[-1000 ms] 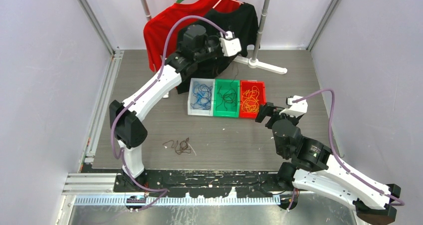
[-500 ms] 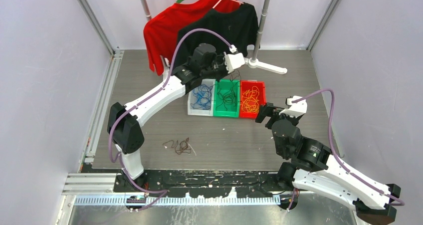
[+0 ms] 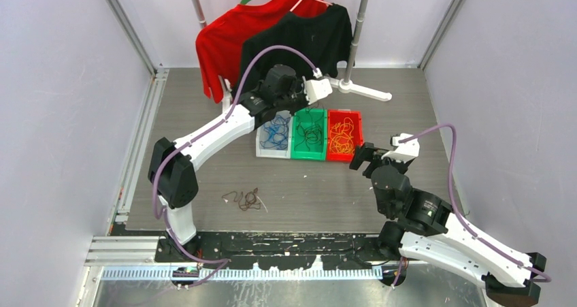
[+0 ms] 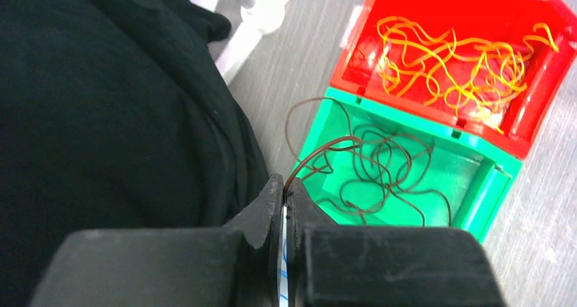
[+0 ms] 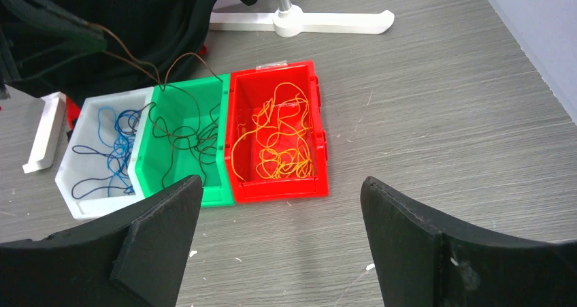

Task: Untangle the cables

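Note:
My left gripper (image 4: 284, 188) is shut on one end of a thin dark brown cable (image 4: 320, 147). The cable loops down into the green bin (image 4: 486, 191), among more dark cables. In the top view this gripper (image 3: 297, 94) hangs over the back of the bins. Yellow-orange cables (image 5: 279, 133) lie in the red bin (image 5: 286, 188), and blue cables (image 5: 112, 147) in the white bin (image 5: 68, 178). A small dark tangle of cables (image 3: 246, 199) lies on the table near the left arm's base. My right gripper (image 5: 280, 183) stands open and empty in front of the red bin.
A black shirt (image 4: 102, 96) and a red shirt (image 3: 221, 38) hang on a rack just behind the bins, the black one right beside my left fingers. The rack's white foot (image 3: 364, 90) lies behind the red bin. Walls enclose the table.
The left arm has swung down from beside the shirts to the back of the green bin, still shut. The right arm has hardly moved.

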### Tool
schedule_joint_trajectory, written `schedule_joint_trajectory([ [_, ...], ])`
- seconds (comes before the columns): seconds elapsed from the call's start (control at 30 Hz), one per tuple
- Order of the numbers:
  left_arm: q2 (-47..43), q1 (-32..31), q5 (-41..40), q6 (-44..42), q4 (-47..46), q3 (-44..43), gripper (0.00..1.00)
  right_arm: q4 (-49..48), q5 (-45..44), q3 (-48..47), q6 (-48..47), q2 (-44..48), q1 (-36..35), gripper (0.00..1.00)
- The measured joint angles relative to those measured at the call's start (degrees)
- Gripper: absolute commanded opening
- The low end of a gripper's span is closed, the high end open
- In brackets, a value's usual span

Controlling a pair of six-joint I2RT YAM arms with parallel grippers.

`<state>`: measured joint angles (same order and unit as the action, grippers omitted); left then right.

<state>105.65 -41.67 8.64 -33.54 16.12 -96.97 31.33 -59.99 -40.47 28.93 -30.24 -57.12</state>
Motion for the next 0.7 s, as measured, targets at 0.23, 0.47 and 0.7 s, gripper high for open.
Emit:
schedule_joint_trajectory([
  [0.23, -0.02, 0.15, 2.1, 2.93, 6.58, 2.19, 0.0, -0.04, 0.13, 0.31, 0.37, -0.9, 0.0, 0.89],
  [0.47, 0.9, -0.55, 3.3, 6.43, 10.45, 2.05, 0.0, -1.86, 2.6, 1.2, 1.97, -5.38, 1.14, 0.89],
  [0.7, 14.93, -0.57, 2.05, 6.36, 14.51, -9.99, 0.0, -5.95, 5.79, 4.07, 3.82, -8.87, 3.45, 0.89],
])
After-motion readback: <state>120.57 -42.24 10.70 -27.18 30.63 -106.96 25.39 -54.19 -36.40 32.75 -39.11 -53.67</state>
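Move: The left hand, shut on the brown cable, hangs above the bins: the green bin's middle is about 18 cm below it, roughly 4 cm back and 2 cm to its right. The grey bin with the blue cables is some 9 cm to the left of this hand and 4 cm back, the red bin with the yellow cables about 13 cm to its right and 4 cm back. From the empty right hand, the green bin lies about 14 cm ahead, 14 cm left and 18 cm down. Downward about 11 cm goes the left hand towards the green bin, easing back some 4 cm at first and then coming forward again as it sinks faster. Its wrist tips the fingers about 20 degrees further down, and they stay shut on the brown cable. The right hand, open and empty, drifts down some 5 cm and also left and a little forward. ##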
